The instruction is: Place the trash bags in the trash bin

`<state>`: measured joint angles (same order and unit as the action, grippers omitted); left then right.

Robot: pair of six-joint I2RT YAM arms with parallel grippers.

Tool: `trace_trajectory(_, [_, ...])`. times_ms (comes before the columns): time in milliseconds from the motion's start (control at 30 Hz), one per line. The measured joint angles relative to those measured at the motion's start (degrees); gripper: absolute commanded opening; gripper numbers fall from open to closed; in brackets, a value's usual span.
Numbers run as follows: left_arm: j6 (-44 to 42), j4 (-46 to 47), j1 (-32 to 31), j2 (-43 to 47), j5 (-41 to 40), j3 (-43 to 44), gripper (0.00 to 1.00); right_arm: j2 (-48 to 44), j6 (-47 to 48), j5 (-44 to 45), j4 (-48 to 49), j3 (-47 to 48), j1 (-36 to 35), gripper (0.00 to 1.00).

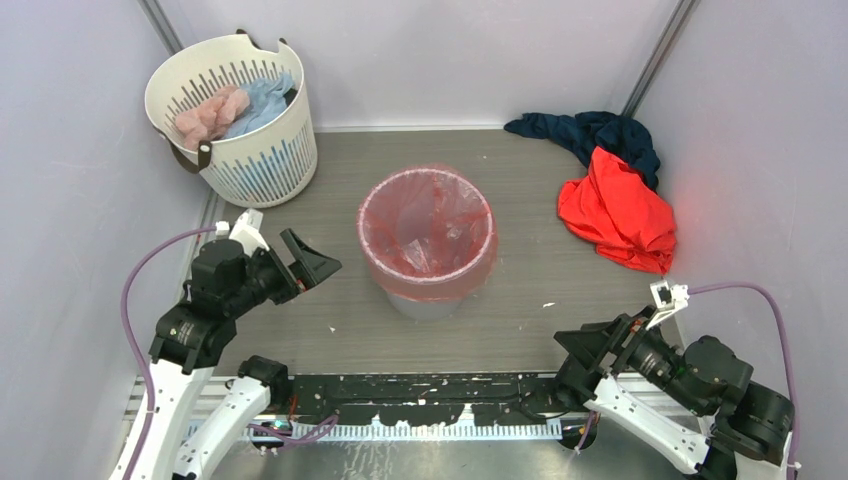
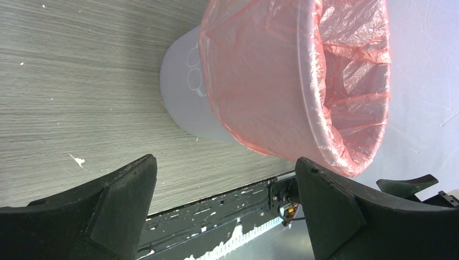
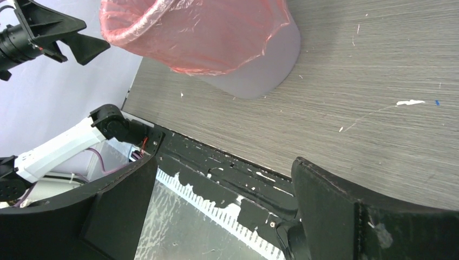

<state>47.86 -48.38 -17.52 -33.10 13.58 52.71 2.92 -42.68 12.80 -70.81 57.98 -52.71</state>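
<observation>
The light grey trash bin (image 1: 432, 304) stands upright in the middle of the wooden floor. A translucent pink trash bag (image 1: 425, 235) lines it, its edge folded over the rim and hanging down the outside. My left gripper (image 1: 312, 258) hovers open and empty to the bin's left. My right gripper (image 1: 585, 348) is open and empty, at the bin's near right. The left wrist view shows the bag (image 2: 281, 81) over the bin (image 2: 181, 92), beyond the open left gripper (image 2: 223, 162). In the right wrist view the bag (image 3: 200, 32) and bin (image 3: 260, 70) lie past the open right gripper (image 3: 223, 162).
A white slotted laundry basket (image 1: 262, 165) with pink and blue cloths stands at the back left. A red-orange garment (image 1: 615, 210) and a dark navy one (image 1: 590, 135) lie at the back right. Pale walls enclose three sides. A black rail (image 1: 420, 390) runs along the near edge.
</observation>
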Motion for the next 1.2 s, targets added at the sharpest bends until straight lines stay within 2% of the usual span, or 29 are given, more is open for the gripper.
trace_trajectory(300, [1.2, 2.9, 0.0, -0.1, 1.0, -1.3, 1.0, 0.0, -0.4, 1.5, -3.3, 2.8, 0.0, 1.0])
trace_trajectory(900, [-2.7, 6.9, 0.0, -3.8, 2.9, -1.2, 1.0, 5.2, -4.7, 8.7, -0.2, -2.5, -0.1, 1.0])
trace_trajectory(1167, [-8.0, 9.0, 0.0, -8.6, 1.9, 1.8, 1.0, 16.5, -9.2, 16.5, 0.4, -2.6, -0.2, 1.0])
trace_trajectory(1200, [-8.7, 9.4, 0.0, -9.4, 1.6, 1.8, 1.0, 17.6, -10.2, 17.6, 0.5, -2.6, -0.2, 0.97])
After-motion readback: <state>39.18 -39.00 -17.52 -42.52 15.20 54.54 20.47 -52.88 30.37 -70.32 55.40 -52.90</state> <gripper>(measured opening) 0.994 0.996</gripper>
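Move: The trash bin, lined with the red trash bag, stands about 19 cm ahead of the right hand and 27 cm to its left, its middle some 12 cm lower. From the left hand the same bin lies about 7 cm ahead and 20 cm to the right, also 12 cm lower. The red cloth lies roughly 37 cm ahead of the right hand, 16 cm to its right and 24 cm lower. Both open hands near the trash bin: right about 6 cm forward, sinking, turning clockwise; left 4 cm forward. ##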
